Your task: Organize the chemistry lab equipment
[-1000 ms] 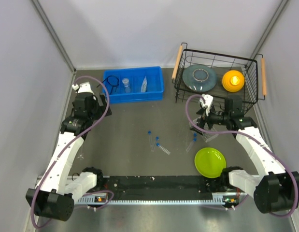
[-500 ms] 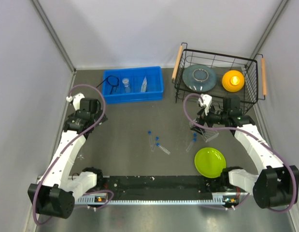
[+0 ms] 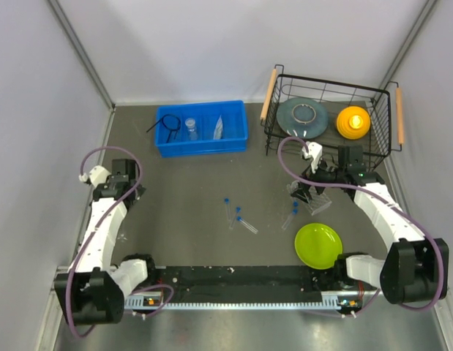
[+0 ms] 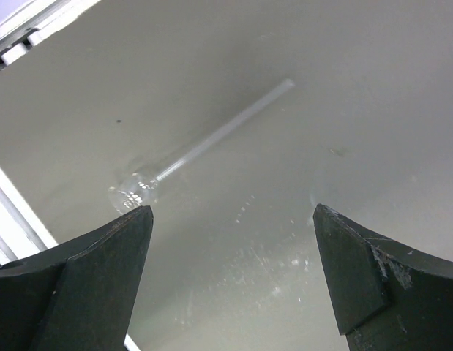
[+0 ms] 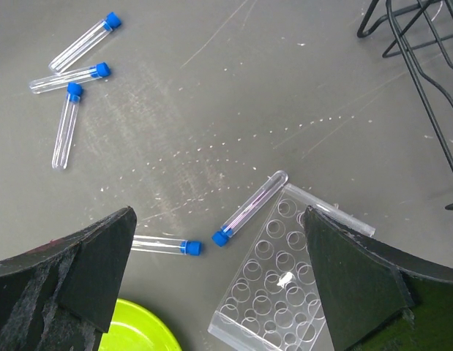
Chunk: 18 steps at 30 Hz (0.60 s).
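Note:
Several thin clear tubes with blue caps (image 3: 237, 216) lie in the middle of the table; they also show in the right wrist view (image 5: 69, 77). Two more tubes (image 5: 249, 210) lie beside the clear perforated rack (image 5: 285, 292), which lies flat. My right gripper (image 3: 308, 194) hovers open over the rack (image 3: 319, 202), holding nothing. The black ring on a rod (image 3: 170, 123), small jar (image 3: 191, 129) and clear packet (image 3: 219, 126) lie in the blue bin (image 3: 237, 139). My left gripper (image 3: 121, 190) is open and empty at the left, above a clear glass rod with a round end (image 4: 211, 139).
A black wire basket (image 3: 270, 131) at the back right holds a grey dish (image 3: 303, 117) and an orange bowl (image 3: 353, 122). A lime-green plate (image 3: 317, 245) lies near the right arm's base, just in front of the rack. Grey walls close in both sides.
My left arm has pulled back from the blue bin toward the near left. My right gripper has dropped slightly toward the rack.

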Available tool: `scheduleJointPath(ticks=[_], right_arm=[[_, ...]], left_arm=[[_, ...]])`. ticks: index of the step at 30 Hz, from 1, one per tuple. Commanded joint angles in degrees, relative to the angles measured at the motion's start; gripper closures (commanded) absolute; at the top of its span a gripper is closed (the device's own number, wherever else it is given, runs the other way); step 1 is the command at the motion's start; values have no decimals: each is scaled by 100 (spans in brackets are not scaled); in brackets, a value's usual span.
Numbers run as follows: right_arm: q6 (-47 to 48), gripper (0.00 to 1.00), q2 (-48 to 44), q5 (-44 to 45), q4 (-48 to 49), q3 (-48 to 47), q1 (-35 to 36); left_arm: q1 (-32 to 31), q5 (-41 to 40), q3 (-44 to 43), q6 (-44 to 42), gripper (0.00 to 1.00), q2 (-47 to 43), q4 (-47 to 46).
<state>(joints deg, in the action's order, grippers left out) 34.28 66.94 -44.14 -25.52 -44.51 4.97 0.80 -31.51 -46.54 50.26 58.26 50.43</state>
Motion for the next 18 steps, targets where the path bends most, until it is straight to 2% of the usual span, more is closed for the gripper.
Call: scheduleJointPath(ticks=[1,4,6,10,15,18], right_arm=[[-9,1,109,2,64,4,-119],[8,1,170,11,64,13,-154],[17,1,179,11,64,30,-172],[52,1,179,-33,73,56,-172],[96,1,188,-86,73,83,-172],[114,1,188,-121,73,92,-172]], left_arm=[[658,22,110,19,5,334,-332],[992,126,198,-51,9,720,-481],[1203,477,172,-95,12,932,-535],[1440,760,111,-192,26,1537,-623],[1599,760,163,-244,27,1890,-816],[1634,786,41,-297,24,2136,-825]])
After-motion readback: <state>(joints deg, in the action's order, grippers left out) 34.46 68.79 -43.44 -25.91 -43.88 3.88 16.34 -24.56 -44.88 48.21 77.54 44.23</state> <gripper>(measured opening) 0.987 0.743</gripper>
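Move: The clear glass rod with the round bulb end lies on the bare table about 5 cm to the left hand's left, 1 cm back and some 11 cm below. The blue bin is roughly 26 cm ahead of that hand and 19 cm to its right; the nearest capped test tubes lie level with it, about 30 cm to its right. From the right hand the rod is some 53 cm left, 3 cm back and 13 cm below. Towards the middle of the glass rod the left hand first slides about 4 cm to its left, then sinks some 8 cm, drifting barely back. The wrist tips by about 20 degrees so the fingers point more steeply down, while they close roughly a quarter of their opening. They stay apart just above the rod, with no touch to be seen. ##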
